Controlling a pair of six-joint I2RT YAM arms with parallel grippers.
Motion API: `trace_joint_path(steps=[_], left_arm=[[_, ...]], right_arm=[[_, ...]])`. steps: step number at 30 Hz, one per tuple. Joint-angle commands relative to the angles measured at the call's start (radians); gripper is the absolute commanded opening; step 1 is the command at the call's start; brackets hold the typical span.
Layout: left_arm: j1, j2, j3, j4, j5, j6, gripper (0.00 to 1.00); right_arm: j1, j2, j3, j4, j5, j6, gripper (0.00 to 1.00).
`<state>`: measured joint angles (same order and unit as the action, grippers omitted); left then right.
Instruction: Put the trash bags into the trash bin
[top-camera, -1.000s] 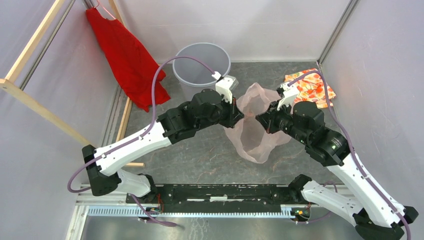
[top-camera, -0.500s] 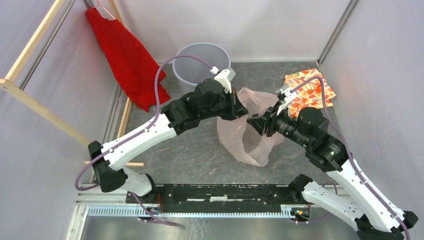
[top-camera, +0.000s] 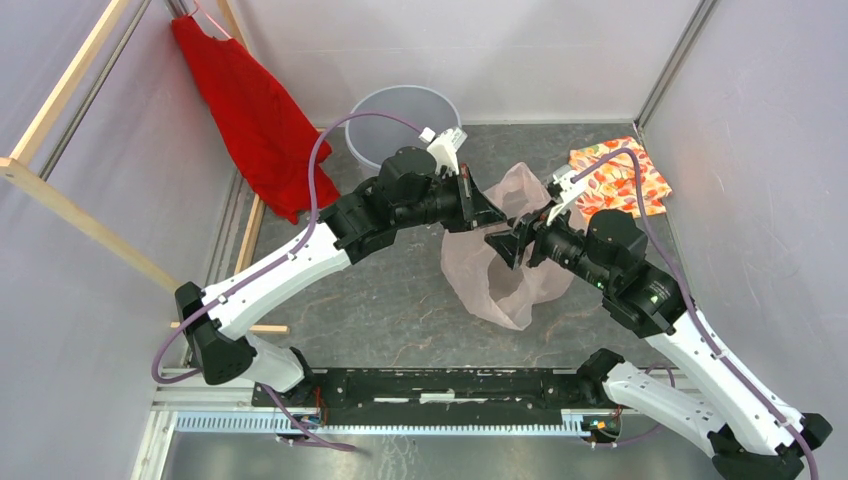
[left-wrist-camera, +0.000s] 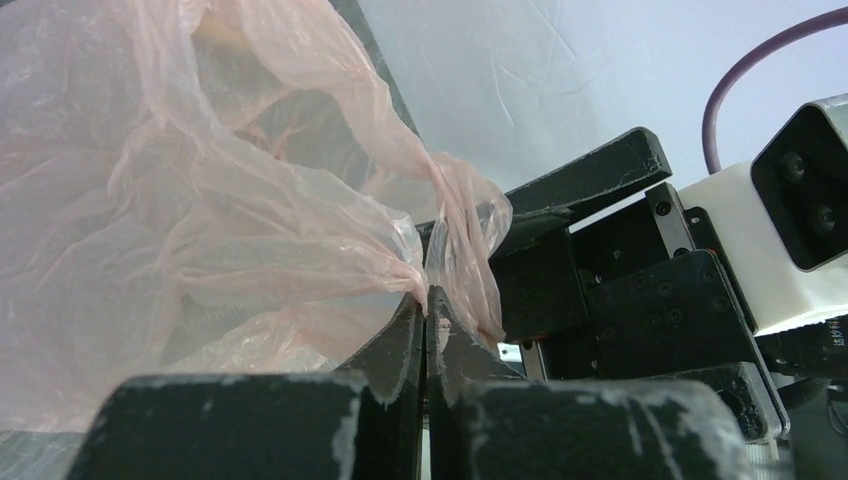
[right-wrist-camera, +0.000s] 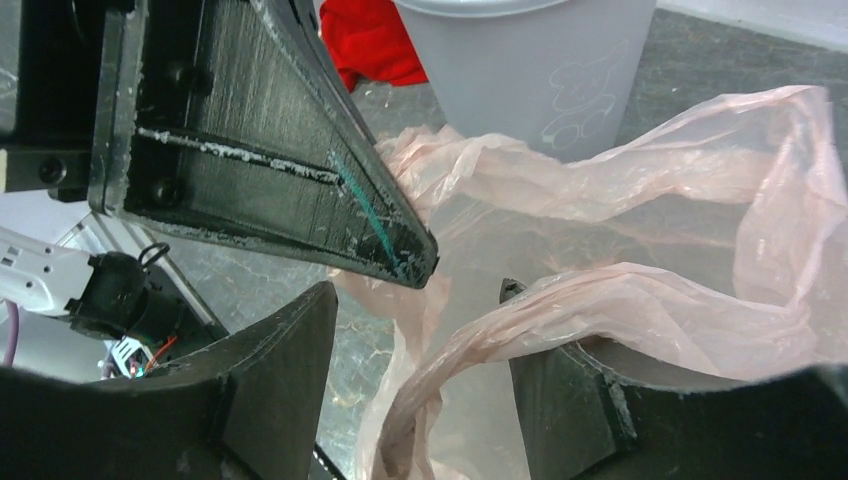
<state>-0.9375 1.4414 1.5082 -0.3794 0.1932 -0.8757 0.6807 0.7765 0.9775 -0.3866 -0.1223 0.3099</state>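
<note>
The pale pink trash bag hangs between my two grippers above the floor. My left gripper is shut on a bunched edge of the bag, its jaws pressed together. My right gripper is open; a fold of the bag drapes over its right finger and runs down through the gap. The left finger is bare. The left gripper's fingers show close in front in the right wrist view. The grey trash bin stands behind the left arm, also seen in the right wrist view.
A red garment hangs on a wooden frame at the back left. An orange floral folded cloth lies at the back right. Walls enclose the floor on three sides.
Both grippers have moved closer together over the bag. The left gripper has shifted right and the right gripper left. The bag has bunched narrower and shifted slightly.
</note>
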Motion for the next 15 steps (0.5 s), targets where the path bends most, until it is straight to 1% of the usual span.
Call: trace_joint_path(steps=[1, 3, 6, 7, 9, 10, 13, 14, 15], left_arm=[[0.002, -0.001, 0.006, 0.068, 0.049, -0.068, 0.02], [0.002, -0.001, 0.004, 0.08, 0.055, -0.081, 0.02], [0.003, -0.004, 0.005, 0.094, 0.059, -0.097, 0.02], [0.003, -0.005, 0.005, 0.097, 0.057, -0.099, 0.02], [0.005, -0.006, 0.007, 0.097, 0.055, -0.101, 0.03], [0.007, -0.007, 0.007, 0.097, 0.055, -0.099, 0.08], [0.016, -0.014, 0.008, 0.091, 0.049, -0.077, 0.29], [0.019, -0.02, 0.012, 0.086, 0.044, -0.063, 0.37], [0.026, -0.027, 0.022, 0.074, 0.033, -0.047, 0.46]], right_arm=[[0.003, -0.016, -0.015, 0.096, 0.049, -0.007, 0.69], [0.003, -0.015, -0.026, 0.127, 0.042, 0.001, 0.69], [0.005, 0.003, -0.03, 0.144, 0.03, 0.006, 0.66], [0.006, 0.006, -0.031, 0.149, 0.031, 0.008, 0.64], [0.009, 0.01, -0.03, 0.161, 0.036, 0.014, 0.58], [0.01, 0.01, -0.027, 0.164, 0.038, 0.018, 0.52], [0.012, 0.017, 0.006, 0.143, 0.067, 0.027, 0.17], [0.012, 0.02, 0.023, 0.127, 0.087, 0.03, 0.07], [0.013, 0.024, 0.046, 0.105, 0.111, 0.033, 0.0]])
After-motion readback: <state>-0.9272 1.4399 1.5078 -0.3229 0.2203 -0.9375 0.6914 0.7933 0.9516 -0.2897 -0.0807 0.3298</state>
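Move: The trash bag's gathered rim is pinched in the left fingertips, so it lies right at the left hand point. From the open right fingers, that gathered rim is about 3 cm ahead, 1 cm left and 1 cm higher. The trash bin stands some 27 cm farther out than the right hand, about 20 cm to its left, its middle roughly 18 cm below. The orange cloth lies about 33 cm ahead and 30 cm right of that hand, some 32 cm down. The trash bag's gathered rim changes hands: the right gripper noses about 1.5 cm, mostly forward and a little left and up, to take it beside the left fingertips, then closes from wide open to nearly shut, pinching the film. The left hand eases up about 1.5 cm with its grip still shut, then starts to open at the end, to about a third. ##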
